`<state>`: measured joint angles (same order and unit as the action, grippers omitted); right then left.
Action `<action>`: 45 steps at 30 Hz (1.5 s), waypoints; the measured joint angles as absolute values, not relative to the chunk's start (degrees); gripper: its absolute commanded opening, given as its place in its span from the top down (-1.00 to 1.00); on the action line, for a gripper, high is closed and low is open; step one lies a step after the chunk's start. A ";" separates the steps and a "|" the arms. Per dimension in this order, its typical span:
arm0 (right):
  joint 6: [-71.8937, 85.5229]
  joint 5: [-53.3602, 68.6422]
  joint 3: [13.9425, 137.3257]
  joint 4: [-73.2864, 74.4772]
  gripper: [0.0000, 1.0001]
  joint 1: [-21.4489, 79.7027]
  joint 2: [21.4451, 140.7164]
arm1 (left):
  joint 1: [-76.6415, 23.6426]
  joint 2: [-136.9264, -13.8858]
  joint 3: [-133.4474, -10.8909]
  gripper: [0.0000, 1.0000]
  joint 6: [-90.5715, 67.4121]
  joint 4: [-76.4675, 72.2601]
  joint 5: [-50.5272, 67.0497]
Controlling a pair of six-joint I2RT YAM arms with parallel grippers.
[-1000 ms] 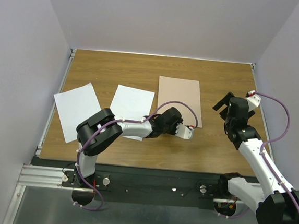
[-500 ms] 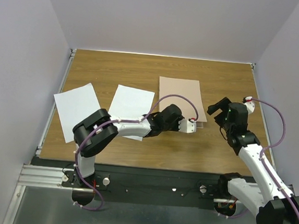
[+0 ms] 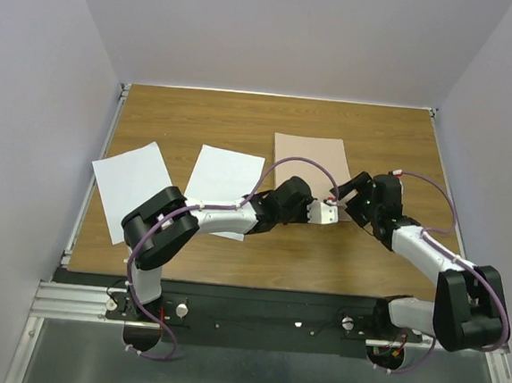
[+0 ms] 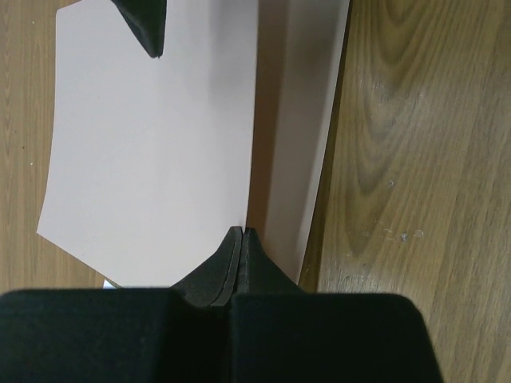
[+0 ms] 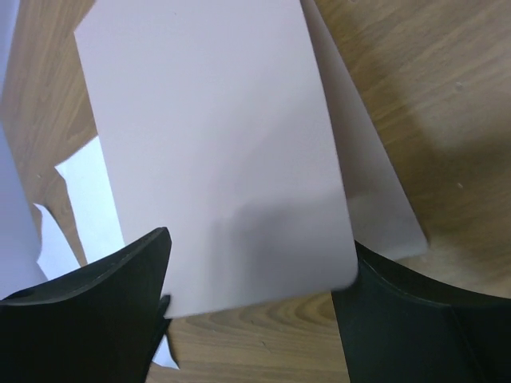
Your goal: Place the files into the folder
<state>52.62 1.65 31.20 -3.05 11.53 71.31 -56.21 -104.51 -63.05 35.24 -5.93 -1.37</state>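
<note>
The tan folder (image 3: 308, 160) lies on the wooden table at the middle back. Its top cover (image 4: 152, 152) is raised off the lower leaf (image 4: 299, 159). My left gripper (image 3: 333, 213) (image 4: 239, 235) is shut on the cover's near edge. At the folder's near right corner my right gripper (image 3: 356, 191) (image 5: 259, 247) stands open, with the lifted cover (image 5: 215, 152) between its fingers and touching neither. Two white files lie flat to the left: one (image 3: 129, 185) at the far left, the other (image 3: 224, 178) partly under my left arm.
The table's back and right side show bare wood (image 3: 244, 119). Grey walls close in the left, back and right. One finger (image 4: 144, 24) of the right gripper shows at the top of the left wrist view.
My right arm has swung left and down from the table's right side to the folder's near right corner. My left gripper has shifted slightly right along the folder's near edge.
</note>
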 measured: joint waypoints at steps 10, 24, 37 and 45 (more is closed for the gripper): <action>57.69 3.81 31.14 -18.63 0.99 11.53 83.64 | -55.83 -104.44 -63.05 1.00 34.92 -5.48 0.36; 51.16 -2.87 31.92 -12.47 0.99 12.43 69.82 | -56.01 -99.39 -72.69 -0.97 32.93 3.14 5.48; 25.82 -8.34 49.25 9.82 0.98 20.43 65.23 | -55.33 -98.19 -116.81 -0.97 11.88 8.51 -15.46; 18.63 -23.62 53.23 16.14 0.92 41.45 66.65 | -49.50 -81.71 -99.39 -0.97 -14.37 13.19 -28.86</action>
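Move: The folder's middle lies about 9 cm ahead, 9 cm left and 5 cm below the right hand, which is open around its lifted cover near the near right corner. From the left hand, still pinching the cover's raised near edge, it is some 12 cm ahead, level sideways and 5 cm below. The middle file lies 27 cm left of the left hand and 6 cm ahead; the left file about 52 cm left, 3 cm ahead, both 6 cm lower. The right fingers close on the folder cover near its near right corner after easing about 4 cm forward and slightly down; only then does the left hand open wide and let go. Keeping its pinch, the right hand rises to 12 cm above its start, drawing back and finally swinging left as it rolls and turns counter-clockwise. The left shoots up some 45 cm, turning to point forward, then swings left and sinks slightly. ##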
